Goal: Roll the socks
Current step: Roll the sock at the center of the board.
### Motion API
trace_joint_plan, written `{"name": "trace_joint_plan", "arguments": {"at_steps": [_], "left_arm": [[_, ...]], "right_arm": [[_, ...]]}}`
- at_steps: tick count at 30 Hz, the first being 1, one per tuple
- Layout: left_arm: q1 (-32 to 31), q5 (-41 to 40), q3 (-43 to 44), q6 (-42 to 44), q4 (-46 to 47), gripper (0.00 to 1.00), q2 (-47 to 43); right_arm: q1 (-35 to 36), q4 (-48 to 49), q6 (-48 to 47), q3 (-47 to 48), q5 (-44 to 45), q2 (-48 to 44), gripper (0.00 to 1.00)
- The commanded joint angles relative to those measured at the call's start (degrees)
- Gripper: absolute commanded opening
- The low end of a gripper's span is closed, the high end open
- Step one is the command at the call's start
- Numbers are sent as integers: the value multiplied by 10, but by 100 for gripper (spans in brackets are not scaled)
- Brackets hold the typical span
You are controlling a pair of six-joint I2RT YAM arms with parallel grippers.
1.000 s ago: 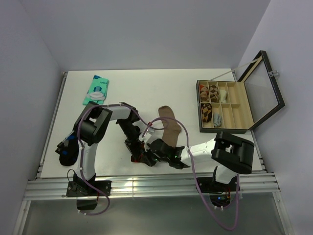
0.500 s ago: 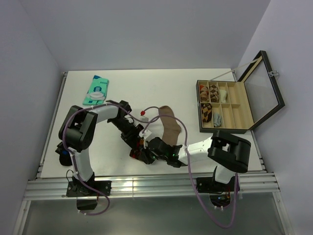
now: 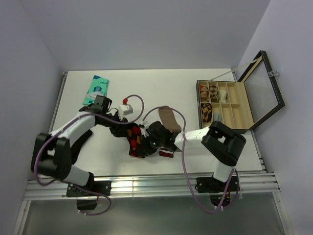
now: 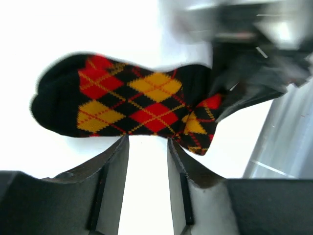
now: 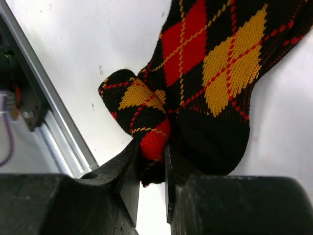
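The black argyle sock lies flat on the white table near the front middle, one end folded up. My right gripper is shut on that folded end, and the rest of the sock spreads away from its fingers. In the left wrist view my left gripper stands open just short of the argyle sock, with only bare table between its fingers. The tan-brown sock lies just behind the right gripper, partly covered by the arm and its cable. The left gripper sits to the sock's left.
A teal flat packet lies at the back left. An open wooden box with rolled socks in some compartments stands at the right, its glass lid raised. A metal rail runs along the table's front edge.
My left gripper has opened and come off the argyle sock, and the left arm has swung out to the left. The right gripper has stayed nearly in place with the sock end.
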Motion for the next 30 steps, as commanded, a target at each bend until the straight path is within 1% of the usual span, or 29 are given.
{"name": "trace_joint_plan", "arguments": {"at_steps": [1, 2, 3, 4, 5, 6, 7, 8, 9, 11, 12, 15, 21, 26, 30], "left_arm": [[-5, -28, -39, -4, 111, 43, -87], [-8, -47, -57, -1, 120, 43, -114], [-18, -58, -65, 5, 125, 44, -125], [-25, -70, -73, 19, 130, 44, -134], [-33, -103, -94, 21, 147, 45, -152], [-55, -120, -105, 29, 171, 45, -168], [-68, -136, -117, 33, 171, 45, -177], [-82, -178, -146, 35, 196, 45, -187], [-120, -199, -161, 35, 213, 45, -198], [-158, -251, -205, 35, 257, 46, -232], [-187, -260, -217, 34, 269, 50, -243], [-217, -285, -247, 39, 297, 55, -267], [-263, -322, -277, 43, 325, 57, -251], [-314, -335, -297, 37, 343, 58, -257], [-336, -340, -301, 28, 349, 60, -243]], "right_arm": [[-28, -147, 2, 44, -43, 45, 17], [-38, -162, -1, 58, -57, 64, 18], [-42, -203, -10, 72, -58, 73, 18], [-45, -220, -14, 99, -61, 80, 18], [-49, -237, -20, 113, -66, 97, 18], [-52, -269, -27, 140, -75, 105, 19], [-55, -283, -29, 153, -81, 113, 19], [-58, -294, -31, 164, -89, 124, 19], [-65, -313, -34, 182, -104, 130, 19], [-70, -328, -36, 195, -118, 138, 20], [-74, -342, -38, 206, -122, 141, 21], [-82, -360, -42, 220, -135, 145, 22], [-86, -401, -51, 247, -125, 155, 24], [-86, -408, -51, 253, -124, 159, 24], [-88, -410, -52, 255, -124, 160, 24]]}}
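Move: Back and to the right of the left hand lies the argyle sock's folded near end, pinched in the right fingers: about 8 cm back, 8 cm right and 6 cm below. The sock's flat part centres about 3 cm back, 4 cm right and 7 cm below that hand. From the right hand, this flat part lies some 5 cm ahead and 4 cm left, 1 cm lower; the brown sock is about 8 cm ahead, 12 cm right, 2 cm lower. Rolling forward about 20 degrees around its own fingers, the right hand keeps its pinch on the argyle fold and moves some 2 cm ahead along the board, its fingertips dipping. The left hand first lifts about 3 cm, then swings back 6 cm, rightward and down beside that fold, rolling nearly 40 degrees the opposite way and opening its fingers wider. ##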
